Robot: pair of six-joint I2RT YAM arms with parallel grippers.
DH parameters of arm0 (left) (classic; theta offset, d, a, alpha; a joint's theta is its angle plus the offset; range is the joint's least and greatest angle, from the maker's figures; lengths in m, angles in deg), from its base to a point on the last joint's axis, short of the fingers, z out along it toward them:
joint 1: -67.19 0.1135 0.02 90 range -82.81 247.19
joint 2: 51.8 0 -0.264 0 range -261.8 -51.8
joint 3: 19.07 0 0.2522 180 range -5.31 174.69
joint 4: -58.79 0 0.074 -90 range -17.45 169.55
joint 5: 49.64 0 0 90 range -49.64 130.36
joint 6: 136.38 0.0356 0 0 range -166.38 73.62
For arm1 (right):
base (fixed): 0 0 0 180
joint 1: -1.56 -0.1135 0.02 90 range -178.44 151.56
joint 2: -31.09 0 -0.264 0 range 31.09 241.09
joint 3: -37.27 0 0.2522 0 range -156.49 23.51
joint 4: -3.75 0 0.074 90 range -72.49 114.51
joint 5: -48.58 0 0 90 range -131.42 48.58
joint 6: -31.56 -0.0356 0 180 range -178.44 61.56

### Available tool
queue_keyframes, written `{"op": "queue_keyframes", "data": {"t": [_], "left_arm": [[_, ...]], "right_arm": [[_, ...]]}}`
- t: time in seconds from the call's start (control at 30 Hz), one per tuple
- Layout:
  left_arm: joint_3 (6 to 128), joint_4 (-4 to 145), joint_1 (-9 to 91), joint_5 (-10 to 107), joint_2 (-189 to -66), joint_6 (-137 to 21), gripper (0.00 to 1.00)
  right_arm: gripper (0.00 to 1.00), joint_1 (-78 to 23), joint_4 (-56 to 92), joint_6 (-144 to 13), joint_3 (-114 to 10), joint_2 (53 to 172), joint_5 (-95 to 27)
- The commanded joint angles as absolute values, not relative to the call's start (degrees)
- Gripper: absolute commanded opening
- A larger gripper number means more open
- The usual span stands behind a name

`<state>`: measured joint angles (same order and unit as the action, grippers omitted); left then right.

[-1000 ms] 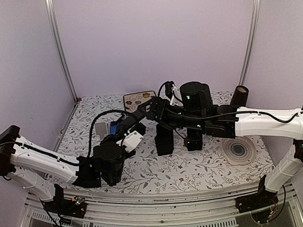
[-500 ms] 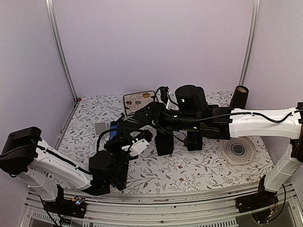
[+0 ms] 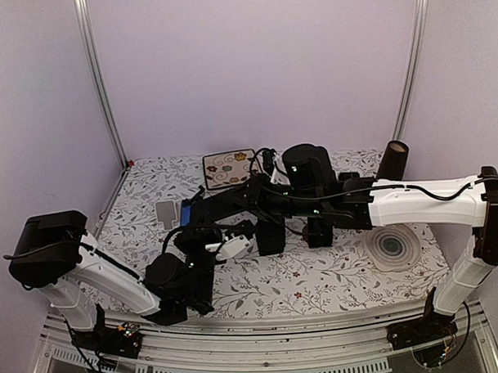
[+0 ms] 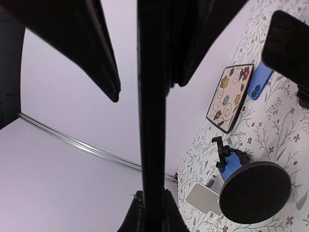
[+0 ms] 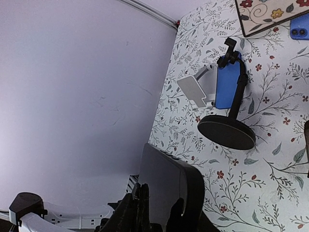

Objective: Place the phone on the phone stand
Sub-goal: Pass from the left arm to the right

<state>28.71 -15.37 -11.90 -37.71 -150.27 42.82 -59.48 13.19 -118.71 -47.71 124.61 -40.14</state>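
Note:
The phone (image 5: 169, 181) is a dark slab held up in the air above the table's left side. Seen edge-on in the left wrist view, the phone (image 4: 152, 121) has my left gripper (image 4: 152, 212) shut on its lower end. My right gripper (image 5: 166, 208) straddles its other end, open, and the left wrist view still shows a gap beside one of its fingers (image 4: 104, 58). The phone stand (image 5: 227, 131) has a round black base, a curved neck and a small clamp, and stands on the floral cloth beyond both grippers. In the top view the two grippers meet near my left gripper (image 3: 210, 235).
Behind the stand are a blue piece (image 5: 227, 79) and a white holder (image 5: 195, 92). A floral pad (image 3: 229, 167) and a blue phone (image 5: 299, 26) lie further back. Two black blocks (image 3: 269, 231), a grey round coaster (image 3: 392, 247) and a brown tube (image 3: 393, 158) sit to the right.
The right arm has reached further left and its jaws have narrowed around the phone. The left arm has shifted its pose while keeping its grip.

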Motion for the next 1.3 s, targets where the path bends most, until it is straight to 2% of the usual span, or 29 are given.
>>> {"op": "queue_keyframes", "data": {"t": [0.0, 0.27, 0.43, 0.57, 0.67, 0.73, 0.87, 0.97, 1.1, 1.27], "left_arm": [[29.1, -31.8, -12.9, -36.8, -149.4, 44.5, 0.0], [29.1, -31.8, -12.9, -36.8, -149.2, 44.4, 0.0], [29.1, -31.7, -13.0, -36.9, -149.7, 44.4, 0.0], [29.1, -31.8, -13.0, -36.9, -149.5, 44.4, 0.0], [29.1, -31.8, -13.0, -37.0, -149.4, 44.2, 0.01], [29.1, -31.9, -13.0, -37.2, -149.2, 44.1, 0.15], [28.5, -31.9, -13.0, -37.3, -147.6, 42.9, 0.54], [28.0, -31.8, -13.0, -37.3, -146.3, 42.6, 0.75], [27.6, -31.9, -13.0, -37.5, -145.8, 42.6, 0.9], [26.8, -31.8, -13.1, -37.8, -145.3, 42.7, 0.96]], "right_arm": [[0.33, -59.4, 9.7, -118.0, -47.7, 124.9, -38.5], [0.32, -59.4, 9.2, -117.5, -47.4, 124.3, -38.4], [0.2, -59.4, 8.7, -117.4, -47.2, 124.2, -38.0], [0.06, -59.3, 8.6, -117.7, -47.0, 124.1, -37.9], [0.03, -59.3, 8.5, -117.7, -46.7, 123.8, -38.2], [0.02, -59.3, 8.5, -117.5, -46.6, 123.7, -38.5], [0.02, -59.2, 8.5, -117.0, -46.4, 123.2, -39.3], [0.02, -59.2, 8.5, -116.1, -46.4, 122.9, -39.9], [0.02, -59.2, 8.7, -114.6, -46.5, 122.1, -41.0], [0.02, -59.1, 9.3, -112.7, -46.8, 121.1, -43.1]]}}
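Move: The phone hangs level between the hands. From the right hand, whose parted fingers already straddle its right end, its middle is about 6 cm to the left and 1 cm back, about level. From the left hand, still gripping the other end, it is roughly 5 cm right and 2 cm ahead. The round-based stand lies some 16 cm left, 5 cm ahead and 21 cm below the right hand; a dark stand 3 cm right, 5 cm ahead and 20 cm below. The right hand stays in place, its fingers closing from about a third open until they pinch the phone's right end, and keeps that grip with only a few degrees of wrist rocking. Once that grip has settled, the left hand, nearly still until then, spreads its fingers almost fully to let go of the phone's left end, rising about 1.5 cm and easing 1 cm to its left as they open. ##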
